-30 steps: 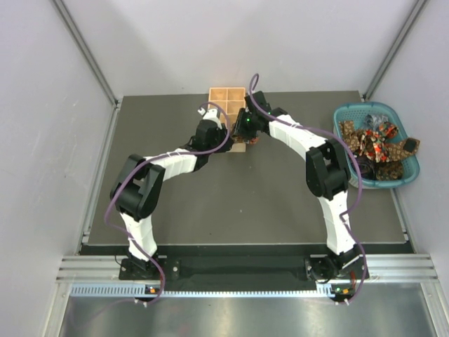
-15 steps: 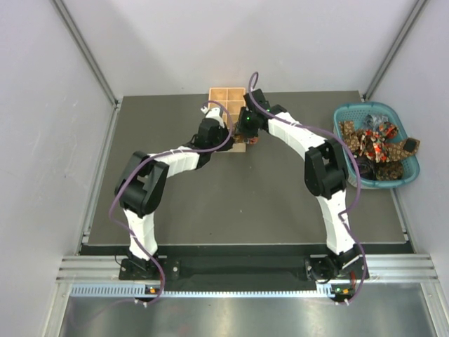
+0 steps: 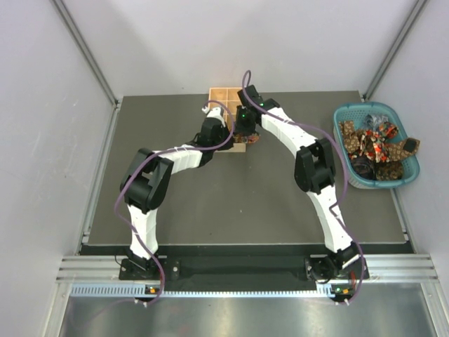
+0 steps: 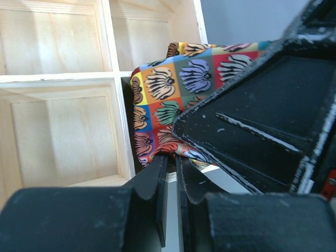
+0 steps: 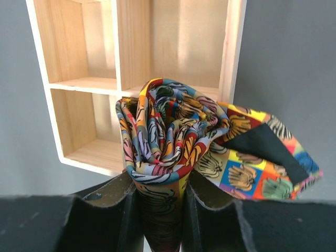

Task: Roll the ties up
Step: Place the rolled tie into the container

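Observation:
A rolled tie (image 5: 163, 131) with a bright patchwork print stands upright between my right gripper's (image 5: 160, 181) fingers, which are shut on its lower part. Its loose pointed end (image 5: 262, 157) hangs off to the right. The roll is held over the near right compartment of the wooden tray (image 5: 116, 42). In the left wrist view the same tie (image 4: 173, 89) lies against the tray (image 4: 113, 37), and my left gripper (image 4: 171, 160) is shut on its lower orange edge. From above, both grippers (image 3: 223, 133) (image 3: 242, 130) meet at the tray's (image 3: 226, 95) near end. More ties (image 3: 372, 144) are heaped in the teal basket.
The teal basket (image 3: 344, 112) stands at the table's right edge. The tray's compartments that show are bare wood. The right gripper's black body (image 4: 262, 105) fills the right of the left wrist view. Dark table (image 3: 231, 203) stretches between the arms.
My left gripper has closed from partly open down onto the tie's edge. Both arms have shifted slightly toward the tray; the right gripper still holds the roll.

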Available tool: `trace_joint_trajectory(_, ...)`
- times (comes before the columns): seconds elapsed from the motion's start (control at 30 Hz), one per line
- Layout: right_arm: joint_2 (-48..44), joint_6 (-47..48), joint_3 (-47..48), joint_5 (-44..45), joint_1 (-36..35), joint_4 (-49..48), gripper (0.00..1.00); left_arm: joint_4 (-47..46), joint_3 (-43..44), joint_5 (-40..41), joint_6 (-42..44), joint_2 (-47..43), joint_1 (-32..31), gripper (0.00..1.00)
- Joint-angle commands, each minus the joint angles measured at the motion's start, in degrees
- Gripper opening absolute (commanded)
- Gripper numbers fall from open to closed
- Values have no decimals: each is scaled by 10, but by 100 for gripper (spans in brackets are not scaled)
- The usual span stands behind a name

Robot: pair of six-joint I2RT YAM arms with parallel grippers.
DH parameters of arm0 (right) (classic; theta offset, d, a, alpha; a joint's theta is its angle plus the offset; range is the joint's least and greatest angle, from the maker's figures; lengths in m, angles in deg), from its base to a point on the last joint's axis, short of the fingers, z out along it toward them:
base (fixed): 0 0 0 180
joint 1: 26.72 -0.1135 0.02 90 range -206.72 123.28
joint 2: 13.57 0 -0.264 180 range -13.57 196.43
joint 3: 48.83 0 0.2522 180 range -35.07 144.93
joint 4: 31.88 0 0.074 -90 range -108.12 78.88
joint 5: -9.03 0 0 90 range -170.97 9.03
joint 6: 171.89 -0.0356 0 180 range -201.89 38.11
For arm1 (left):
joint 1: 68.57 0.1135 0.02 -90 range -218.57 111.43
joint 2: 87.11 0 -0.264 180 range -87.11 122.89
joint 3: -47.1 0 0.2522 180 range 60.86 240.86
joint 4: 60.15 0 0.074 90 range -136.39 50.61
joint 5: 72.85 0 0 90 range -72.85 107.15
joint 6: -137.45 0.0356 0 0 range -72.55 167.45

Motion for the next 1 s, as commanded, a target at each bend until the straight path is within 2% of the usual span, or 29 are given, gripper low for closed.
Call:
trace_joint_trajectory(0.0, 41, 20, 34, -6, -26, 71, 8, -37, 5, 15, -7, 2, -4, 11)
trace_joint_trajectory(0.17, 9, 27, -12, 6, -35, 57, 8, -53, -19, 16, -9, -11, -9, 12)
trace_joint_trajectory(0.67, -36, 44, -97, 9, -44, 28, 8, -72, -102, 4, -20, -104, -9, 29)
trace_joint_trajectory(0.97, -71, 51, -161, 4, -43, 10, 8, -10, -134, 32, -24, -186, -5, 34)
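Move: The right hand holds the rolled tie over the container's near right compartment, whose middle is about 2 cm back, 1 cm left and 5 cm below. The left compartment beside it is some 6 cm farther left; the next one out is 5 cm farther forward. The loose tie end lies about 4 cm right and 2 cm back of the right hand. From the left hand, the near right compartment is roughly 2 cm ahead, 2 cm right and 4 cm below. Right draws the gripped tie 4 cm back, then down into the compartment; left opens, withdrawing back, left and up. ##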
